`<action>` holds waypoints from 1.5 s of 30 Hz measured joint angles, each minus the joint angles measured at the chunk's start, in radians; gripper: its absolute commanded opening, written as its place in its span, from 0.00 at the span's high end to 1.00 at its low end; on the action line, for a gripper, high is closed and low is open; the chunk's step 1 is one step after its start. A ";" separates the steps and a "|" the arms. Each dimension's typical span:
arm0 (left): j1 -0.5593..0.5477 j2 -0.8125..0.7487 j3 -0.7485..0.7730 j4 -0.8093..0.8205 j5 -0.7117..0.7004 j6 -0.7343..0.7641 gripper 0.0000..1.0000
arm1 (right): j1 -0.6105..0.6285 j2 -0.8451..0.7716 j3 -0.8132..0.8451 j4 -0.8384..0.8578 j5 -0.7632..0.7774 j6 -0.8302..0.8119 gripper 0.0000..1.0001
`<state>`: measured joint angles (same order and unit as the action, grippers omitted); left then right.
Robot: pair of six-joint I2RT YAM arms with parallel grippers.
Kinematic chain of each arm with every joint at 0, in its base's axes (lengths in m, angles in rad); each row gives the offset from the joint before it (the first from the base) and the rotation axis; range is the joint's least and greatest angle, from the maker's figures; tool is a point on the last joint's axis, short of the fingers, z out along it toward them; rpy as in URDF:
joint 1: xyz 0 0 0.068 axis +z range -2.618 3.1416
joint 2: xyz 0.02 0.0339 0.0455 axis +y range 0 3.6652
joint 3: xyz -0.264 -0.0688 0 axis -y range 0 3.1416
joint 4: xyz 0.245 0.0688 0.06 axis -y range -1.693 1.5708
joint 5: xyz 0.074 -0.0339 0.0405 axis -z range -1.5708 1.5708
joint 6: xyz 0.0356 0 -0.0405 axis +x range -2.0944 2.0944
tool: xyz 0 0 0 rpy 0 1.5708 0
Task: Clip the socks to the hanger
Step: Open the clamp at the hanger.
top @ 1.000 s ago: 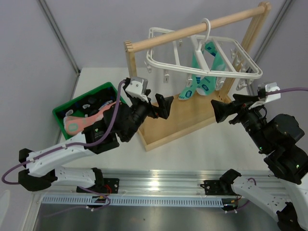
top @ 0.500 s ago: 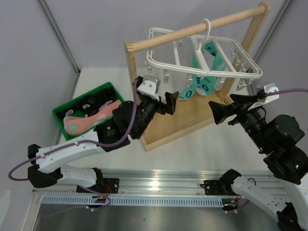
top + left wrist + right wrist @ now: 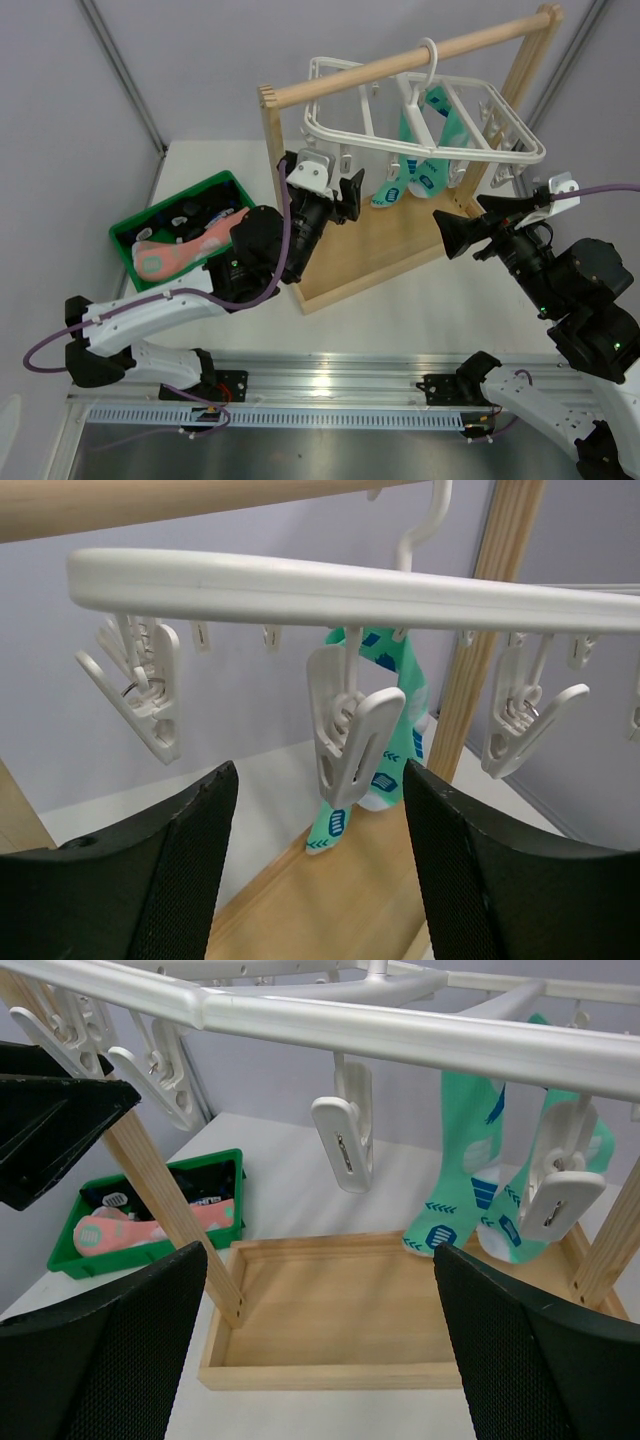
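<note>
The white hanger [image 3: 425,152] hangs by its hook from the wooden rod, and clips dangle along its edge. My left gripper [image 3: 325,185] is raised under the hanger's left rail [image 3: 300,585]. It is open, and one clip [image 3: 350,730] hangs just above the gap between its fingers. My right gripper [image 3: 470,222] is wide open and empty, level with the rack's right side, facing a clip [image 3: 345,1145]. A salmon-pink sock [image 3: 180,250] and black socks [image 3: 205,212] lie in the green bin [image 3: 130,228]; both also show in the right wrist view, the pink sock [image 3: 130,1230] and the black socks [image 3: 150,1192].
Teal-green socks [image 3: 425,170] hang clipped at the hanger's middle. The wooden rack's rod [image 3: 400,65] spans two uprights over a shallow wooden base tray [image 3: 380,260]. The near left upright [image 3: 160,1190] stands just behind the left gripper.
My left arm has moved slightly right and up under the hanger's left edge, and its jaws have narrowed somewhat. The right arm has barely moved.
</note>
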<state>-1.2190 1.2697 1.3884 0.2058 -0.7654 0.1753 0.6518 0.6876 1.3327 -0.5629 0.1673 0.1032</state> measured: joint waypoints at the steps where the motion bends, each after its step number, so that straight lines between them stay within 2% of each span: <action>1: 0.000 0.001 0.000 0.003 0.000 0.006 0.33 | 0.000 0.000 0.000 0.000 0.000 0.000 0.03; 6: -0.001 0.003 0.000 0.022 0.000 0.026 0.41 | 0.000 0.000 0.000 0.000 -0.001 0.000 0.03; 17: -0.001 0.004 -0.005 0.087 0.002 0.063 0.67 | 0.000 -0.007 -0.005 -0.001 -0.005 0.000 0.03; 27: 0.000 -0.036 -0.083 0.140 0.033 0.096 0.84 | 0.000 -0.014 -0.010 -0.001 -0.031 0.000 0.03; 36: 0.049 -0.170 -0.189 0.119 0.181 0.047 0.95 | 0.000 0.021 0.011 0.010 -0.224 0.002 0.02; 45: 0.085 -0.220 -0.161 -0.010 0.388 -0.002 0.97 | 0.000 0.171 0.163 0.082 -0.456 0.076 0.05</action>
<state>-1.1336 1.0500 1.2270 0.1955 -0.3771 0.1730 0.6518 0.8581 1.4960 -0.4808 -0.2886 0.1791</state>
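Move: Just off the left fingertips hangs the clamp to open, about 2 cm above the hand, 1 cm ahead and 1 cm to its right. The hanger's near bar runs above it, some 6 cm up and 2 cm ahead; another clamp hangs about 5 cm left and 4 cm ahead, a third roughly 8 cm right and level. From the right hand, the clamp to open lies around 19 cm left, 9 cm ahead and 6 cm higher. Rising a centimetre or so around the hanging clamp, the left hand shuts its open fingers on the clamp's lower end, pinching it, then draws it back about 3.5 cm, drifting left before returning partly right, while turning some 15 degrees clockwise. Late on, the open right hand swings about 8 cm left and 5 cm up towards it, easing back and turning roughly 25 degrees counter-clockwise. ##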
